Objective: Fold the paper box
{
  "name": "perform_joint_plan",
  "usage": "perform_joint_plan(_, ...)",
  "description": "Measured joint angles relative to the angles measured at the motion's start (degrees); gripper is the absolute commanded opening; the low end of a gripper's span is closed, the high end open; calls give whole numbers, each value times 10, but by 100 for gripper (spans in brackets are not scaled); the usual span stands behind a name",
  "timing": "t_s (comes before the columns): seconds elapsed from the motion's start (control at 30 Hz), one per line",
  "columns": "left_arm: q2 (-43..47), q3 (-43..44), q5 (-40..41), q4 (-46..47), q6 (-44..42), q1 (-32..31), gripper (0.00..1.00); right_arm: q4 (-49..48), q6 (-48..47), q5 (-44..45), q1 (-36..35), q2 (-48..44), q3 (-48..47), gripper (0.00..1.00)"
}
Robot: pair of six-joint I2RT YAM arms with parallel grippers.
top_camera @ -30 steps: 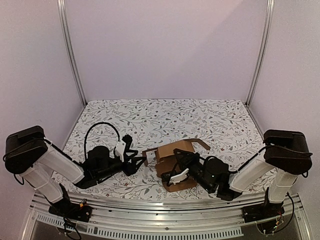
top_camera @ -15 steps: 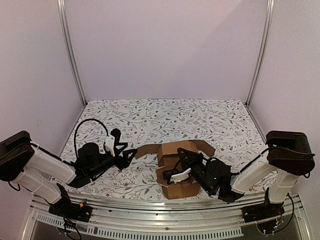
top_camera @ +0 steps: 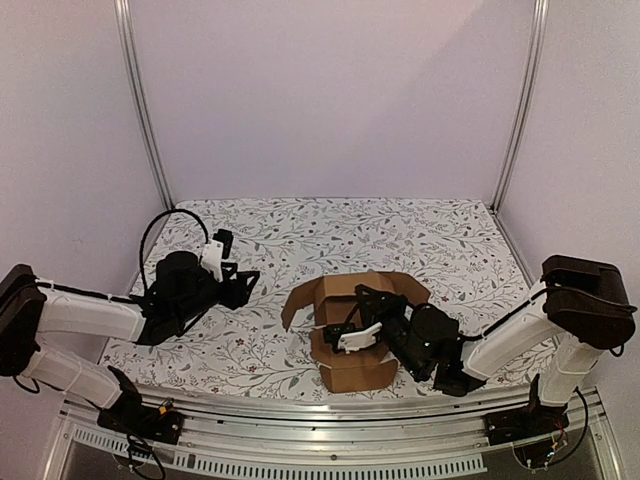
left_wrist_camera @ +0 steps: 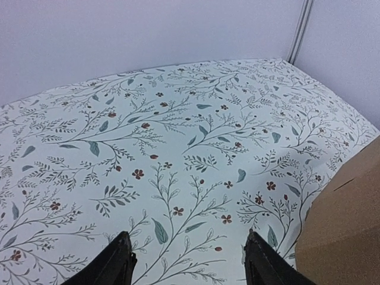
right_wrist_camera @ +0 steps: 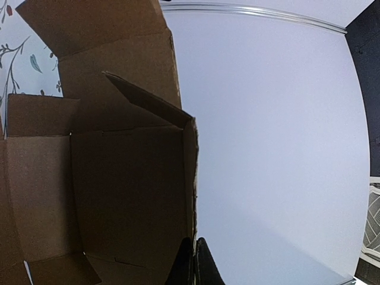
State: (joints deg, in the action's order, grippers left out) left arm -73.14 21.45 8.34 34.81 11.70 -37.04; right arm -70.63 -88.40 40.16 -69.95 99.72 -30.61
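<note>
The paper box (top_camera: 357, 373) is plain brown cardboard, half formed, with its flaps standing open, on the table in front of the right arm. My right gripper (top_camera: 352, 334) is shut on the thin edge of one box wall. In the right wrist view the fingertips (right_wrist_camera: 203, 248) pinch that wall and the hollow inside of the box (right_wrist_camera: 119, 196) fills the left side. My left gripper (top_camera: 243, 284) hovers open to the left, apart from the box. The left wrist view shows its gripper (left_wrist_camera: 187, 238) with only tablecloth between the fingers, and a corner of the box (left_wrist_camera: 344, 237) at the right edge.
A floral tablecloth (top_camera: 330, 230) covers the table. Aluminium posts (top_camera: 142, 110) stand at the back corners before pale walls. A metal rail (top_camera: 330, 440) runs along the near edge beside the arm bases.
My left arm has drawn back to the left, away from the box, its jaws wider. My right gripper has raised and turned the box, so its walls stand more upright.
</note>
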Motion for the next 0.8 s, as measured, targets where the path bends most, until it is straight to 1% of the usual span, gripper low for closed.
perform_joint_plan(0.07, -38, 33, -25, -17, -6, 0, 64, 6, 9, -1, 1, 0, 0, 0)
perform_joint_plan(0.27, -210, 170, -120, -36, -42, -6, 62, 29, 32, -4, 9, 0, 0, 0)
perform_joint_plan(0.4, -285, 215, -174, -35, -71, -25, 61, 17, 36, -4, 10, 7, 2, 0)
perform_joint_plan(0.6, -326, 218, -235, -30, -94, -65, 61, -37, 16, -4, 10, 58, 27, 0)
perform_joint_plan(0.8, -327, 216, -247, -28, -102, -80, 61, -50, 10, -2, 10, 84, 40, 0)
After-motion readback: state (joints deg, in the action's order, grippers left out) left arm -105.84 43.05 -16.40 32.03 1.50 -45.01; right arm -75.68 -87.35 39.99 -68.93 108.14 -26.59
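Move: The box's left flap hangs roughly 14 cm to the right of the left hand, some 3 cm nearer the base and 2 cm lower; the box body is about 27 cm to that hand's right, 2 cm back and 2 cm lower. From the right hand, shut on the top panel's near edge, the body's middle lies some 4 cm ahead and 5 cm below, the left flap about 14 cm left, level fore and aft, 5 cm down, and the right flap about 14 cm right, 2 cm ahead and 2 cm down. The box's left flap is what the open left hand makes for: it sweeps about 15 cm right while sinking some 8 cm, bowing forward before drawing back, and turns roughly 35 degrees clockwise to bring its fingers close beside the flap. The right hand keeps its pinch on the top panel and lowers it about 6 cm, mostly in the second half. ##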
